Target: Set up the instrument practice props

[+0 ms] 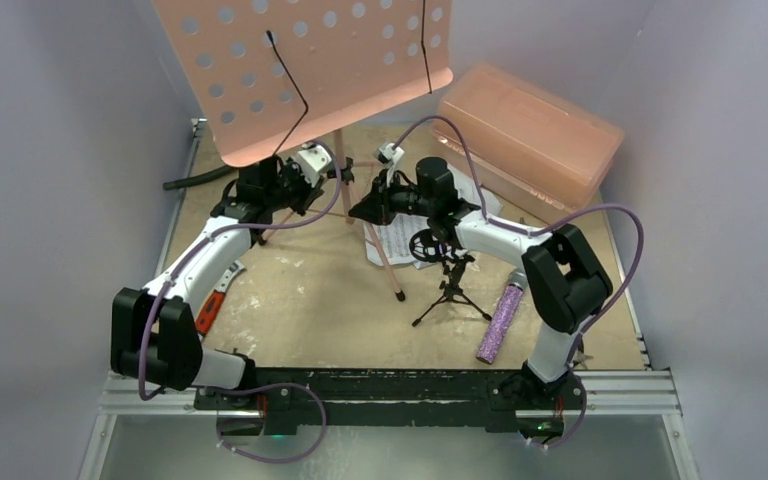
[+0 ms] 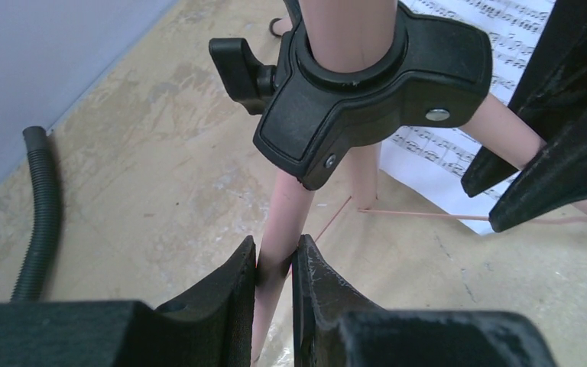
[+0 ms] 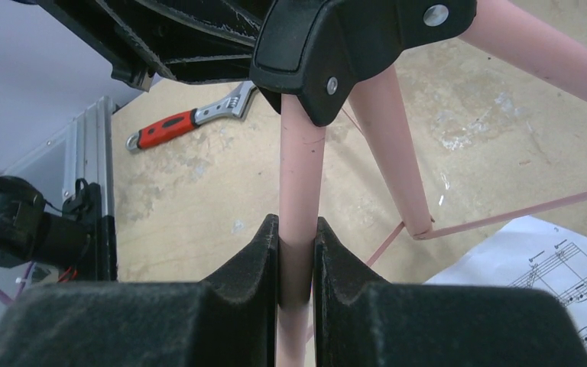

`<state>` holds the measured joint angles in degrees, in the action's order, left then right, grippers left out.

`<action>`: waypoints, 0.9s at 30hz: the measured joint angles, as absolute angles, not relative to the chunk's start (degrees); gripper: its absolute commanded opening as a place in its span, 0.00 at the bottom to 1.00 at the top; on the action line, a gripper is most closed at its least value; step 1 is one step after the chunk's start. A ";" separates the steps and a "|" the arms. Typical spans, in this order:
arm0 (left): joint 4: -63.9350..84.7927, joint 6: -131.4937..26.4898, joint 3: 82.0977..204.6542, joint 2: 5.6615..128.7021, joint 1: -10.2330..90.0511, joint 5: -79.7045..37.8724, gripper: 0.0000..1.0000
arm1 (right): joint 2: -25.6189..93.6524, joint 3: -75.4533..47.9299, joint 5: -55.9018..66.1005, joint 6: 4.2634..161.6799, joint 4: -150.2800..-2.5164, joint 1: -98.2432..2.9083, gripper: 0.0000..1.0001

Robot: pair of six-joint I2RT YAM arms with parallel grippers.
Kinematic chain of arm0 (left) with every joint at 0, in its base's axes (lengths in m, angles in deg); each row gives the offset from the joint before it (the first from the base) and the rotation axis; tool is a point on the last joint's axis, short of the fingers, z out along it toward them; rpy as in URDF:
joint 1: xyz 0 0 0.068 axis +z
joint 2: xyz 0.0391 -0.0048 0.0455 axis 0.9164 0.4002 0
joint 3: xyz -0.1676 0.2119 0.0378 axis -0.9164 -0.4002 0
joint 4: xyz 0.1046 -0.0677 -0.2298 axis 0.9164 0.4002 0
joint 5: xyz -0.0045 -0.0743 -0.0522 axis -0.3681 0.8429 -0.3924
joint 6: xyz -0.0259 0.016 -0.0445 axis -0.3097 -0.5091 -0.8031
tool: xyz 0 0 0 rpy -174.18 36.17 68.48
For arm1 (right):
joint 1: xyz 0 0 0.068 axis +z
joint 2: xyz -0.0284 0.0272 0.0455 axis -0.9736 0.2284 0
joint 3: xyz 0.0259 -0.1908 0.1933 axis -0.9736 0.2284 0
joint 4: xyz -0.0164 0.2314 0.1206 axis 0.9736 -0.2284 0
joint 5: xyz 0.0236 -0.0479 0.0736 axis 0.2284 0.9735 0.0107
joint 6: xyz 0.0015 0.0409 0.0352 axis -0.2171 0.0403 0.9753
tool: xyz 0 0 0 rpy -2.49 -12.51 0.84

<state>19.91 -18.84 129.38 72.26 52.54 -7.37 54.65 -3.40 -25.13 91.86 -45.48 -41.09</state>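
The pink perforated music stand (image 1: 310, 60) stands on tripod legs at the back of the table. My left gripper (image 2: 274, 264) is shut on one pink leg (image 2: 287, 206) just below the black hub (image 2: 367, 92). My right gripper (image 3: 298, 233) is shut on another pink leg (image 3: 302, 168) under the same hub (image 3: 336, 53). In the top view the left gripper (image 1: 340, 175) and the right gripper (image 1: 368, 208) meet at the stand's base. White sheet-music pages (image 1: 400, 240) lie beneath it. The black tripod mic stand (image 1: 450, 285) and the purple glitter microphone (image 1: 501, 320) rest right of centre.
A salmon plastic box (image 1: 530, 135) sits at the back right. A red-handled wrench (image 3: 176, 126) lies at the left beside my left arm. A black ribbed hose (image 2: 42, 214) runs along the left wall. Grey walls close in on both sides.
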 measured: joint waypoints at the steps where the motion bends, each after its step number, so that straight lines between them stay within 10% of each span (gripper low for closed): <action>1: 19.82 -18.66 129.64 72.59 52.58 -7.94 0.00 | 55.19 -3.99 -24.84 92.19 -45.28 -40.94 0.00; 15: 18.18 -14.68 133.27 77.27 53.90 -11.55 0.00 | 60.11 -8.52 -21.24 94.48 -42.37 -39.50 0.02; 23: 18.03 -13.04 133.68 77.23 54.59 -11.29 0.00 | 60.46 -9.41 -20.14 92.65 -43.27 -38.38 0.37; 27: 17.26 -12.80 133.07 76.77 54.90 -11.79 0.19 | 60.37 -9.61 -19.97 89.89 -43.84 -36.83 0.44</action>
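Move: Each hand already pinches one leg of the spread music stand. The stand's black collar lies about 4 cm ahead, 6 cm right and 5 cm above the left hand, and 8 cm ahead, 3 cm left and 5 cm above the right. Out from the left hand, the black tube is some 10 cm ahead and 22 cm left on the table. From the right hand, the sheet music lies roughly 3 cm ahead and 16 cm right, the pop filter 9 cm back and 19 cm right, both well below. Forward and to the left together, both hands shift the music stand by its legs. The left hand keeps its pinch and goes about 4 cm forward and nearly 3 cm left, with a slight roll. The right first goes 2 cm forward and 3 cm left, then opens its fingers around its leg, easing back 1 cm while still drifting left. ##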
